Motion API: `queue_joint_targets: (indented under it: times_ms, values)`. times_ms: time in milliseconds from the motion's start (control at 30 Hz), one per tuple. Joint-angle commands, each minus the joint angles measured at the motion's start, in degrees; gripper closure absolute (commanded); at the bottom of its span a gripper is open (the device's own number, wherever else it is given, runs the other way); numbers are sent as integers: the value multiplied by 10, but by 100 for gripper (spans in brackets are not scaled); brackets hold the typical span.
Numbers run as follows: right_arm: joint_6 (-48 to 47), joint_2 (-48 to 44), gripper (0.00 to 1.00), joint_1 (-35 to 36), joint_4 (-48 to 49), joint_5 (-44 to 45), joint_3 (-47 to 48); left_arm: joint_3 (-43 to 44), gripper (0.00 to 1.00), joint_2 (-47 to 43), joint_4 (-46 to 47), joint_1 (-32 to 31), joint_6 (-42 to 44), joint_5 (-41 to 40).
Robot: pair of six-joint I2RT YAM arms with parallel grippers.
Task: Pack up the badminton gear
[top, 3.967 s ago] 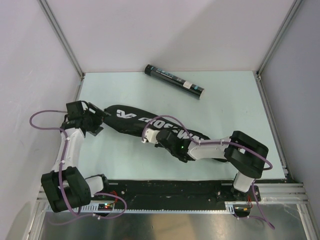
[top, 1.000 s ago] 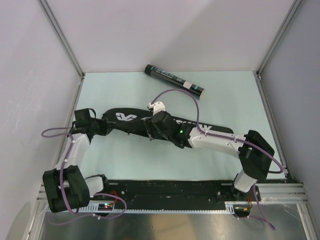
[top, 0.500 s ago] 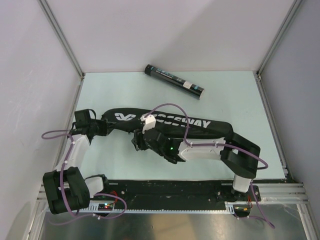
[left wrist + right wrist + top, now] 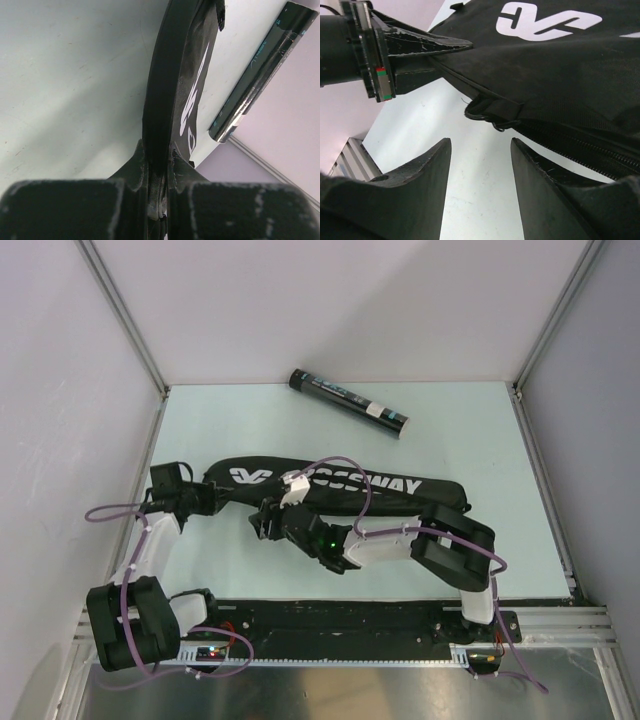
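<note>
The long black bag lettered CROSSWAY lies across the middle of the table, left to right. My left gripper is shut on its left end; in the left wrist view the black fabric runs out from between the shut jaws of that gripper. My right gripper stands open just off the bag's near edge, toward its left end. In the right wrist view the zip pull and its small loop hang just beyond the open right gripper, nothing between the fingers. The dark teal-printed tube lies apart at the back.
The tube lies slanted near the back wall, with the table's metal frame and grey walls close behind it. The left gripper's body shows close in front of the right one. Bare pale green table surface lies between the bag and the arm bases.
My right gripper has swung from over the bag's middle down to its near edge at the left end, opening. The bag's lettering is now mostly uncovered. The left gripper keeps its hold.
</note>
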Motion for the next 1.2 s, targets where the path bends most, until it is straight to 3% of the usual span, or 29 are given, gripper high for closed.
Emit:
queue_joint_targets:
  times_ms: [0, 200, 700, 767, 967, 1167]
  values:
    - [34, 19, 44, 2, 30, 37, 10, -9, 100, -11, -37, 0, -33, 20]
    - [42, 36, 41, 0, 15, 58, 22, -11, 100, -10, -39, 1, -31, 24]
    - [-23, 54, 47, -4, 113, 55, 34, -16, 100, -10, -41, 0, -26, 27]
    - [-24, 55, 53, -4, 112, 63, 37, -17, 100, -10, -41, 1, -27, 29]
    - [-18, 44, 95, -5, 70, 100, 41, -17, 100, -16, -42, 1, -25, 26]
    - [-12, 14, 100, -8, 31, 98, -1, -11, 100, -19, -45, 1, -22, 19]
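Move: The small pull loop on the near edge of the racket bag is what the right fingers go for, about 3 cm ahead of them, 1 cm to the left and roughly level. The bag corner in the left gripper's pinch is some 5 cm ahead and 8 cm to the left of the right hand; the white logo is about 11 cm ahead, 2 cm left and 5 cm lower. From the left hand, the loop lies about 7 cm right and 2 cm back. The pull loop on the bag's edge is approached by the right hand, which dips about 3 cm, rises most of the way back while creeping some 2.5 cm forward, turns slightly clockwise, and sinks about 1 cm at the end. Its half-open fingers then close fully, tips shutting at the loop's underside. The left gripper stays put, keeping its pinch on the bag corner. ##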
